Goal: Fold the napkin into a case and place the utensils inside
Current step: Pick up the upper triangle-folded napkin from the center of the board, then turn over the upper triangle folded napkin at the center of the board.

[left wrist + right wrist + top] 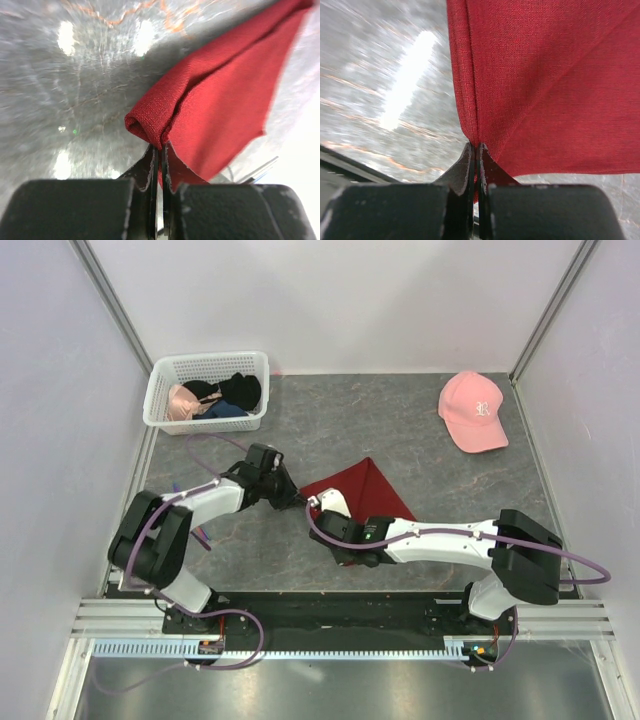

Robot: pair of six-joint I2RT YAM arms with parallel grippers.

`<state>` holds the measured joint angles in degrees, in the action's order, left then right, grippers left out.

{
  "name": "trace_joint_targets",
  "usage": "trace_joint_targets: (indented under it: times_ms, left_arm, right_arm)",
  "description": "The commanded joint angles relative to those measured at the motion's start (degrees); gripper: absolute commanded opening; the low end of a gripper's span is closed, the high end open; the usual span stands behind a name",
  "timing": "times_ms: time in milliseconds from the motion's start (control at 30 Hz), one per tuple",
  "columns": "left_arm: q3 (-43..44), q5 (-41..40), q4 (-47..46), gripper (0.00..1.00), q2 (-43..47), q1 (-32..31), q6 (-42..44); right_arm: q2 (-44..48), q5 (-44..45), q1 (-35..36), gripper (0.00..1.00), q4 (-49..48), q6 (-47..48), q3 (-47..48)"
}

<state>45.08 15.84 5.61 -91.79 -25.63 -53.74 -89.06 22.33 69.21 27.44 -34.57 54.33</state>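
Note:
The dark red napkin point(362, 490) lies mid-table, folded into a rough triangle with its point toward the back. My left gripper point(297, 498) is at its left corner and shut on a bunched fold of the cloth point(150, 122), with the left gripper's tips point(160, 148) pinching red fabric. Close beside it my right gripper point(322, 504) is shut on the napkin's near-left edge. In the right wrist view the tips point(476, 146) clamp a folded hem point(465, 90). The cloth fans away from both grips. The slim coloured utensils lie at the left of the table, partly under my left arm.
A white basket point(160, 380) holding pink and black garments stands at the back left corner. A pink baseball cap point(474, 410) lies at the back right. Pale walls enclose the grey table point(400, 430) on three sides.

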Motion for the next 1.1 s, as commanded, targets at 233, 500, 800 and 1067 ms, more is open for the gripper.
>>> trace_joint_targets:
  times_ms: [233, 500, 800, 1067]
  left_arm:
    - [4.66, 2.61, 8.7, 0.02, 16.9, 11.2, 7.94]
    - [11.69, 1.48, 22.33, 0.02, 28.76, 21.05, 12.94]
    - [28.91, -2.38, 40.69, 0.02, 34.84, 36.97, 22.43]
    - [29.64, -7.02, 34.4, 0.02, 29.59, 27.51, 19.47]
  right_arm:
    - [-3.58, -7.64, 1.01, 0.0, -2.39, 2.4, 10.7]
    - [-12.87, -19.49, 6.19, 0.0, -4.77, 3.71, 24.75]
    - [-24.85, -36.46, 9.98, 0.0, -10.36, 3.02, 47.62]
    - [-18.0, -54.1, 2.87, 0.0, -44.67, -10.57, 24.37]
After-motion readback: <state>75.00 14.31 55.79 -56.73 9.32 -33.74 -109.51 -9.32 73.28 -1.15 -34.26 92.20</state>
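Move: Both my hands already pinch the folded napkin near the board's surface; its middle lies about 12 cm to the right of my left hand and 2 cm nearer me, and some 12 cm ahead and 5 cm right of my right hand. The utensils lie about 24 cm left of my left hand and 3 cm back, and from my right hand about 32 cm left and 11 cm ahead. I keep both pinches and sweep the napkin up and to my left in one quick lift, easing off at the end: my left hand rises some 25 cm and goes about 20 cm left, its fingers tipping up. My right hand goes nearly 30 cm left, climbs about 19 cm and draws slightly back, rolling its left side up and turning counter-clockwise. ##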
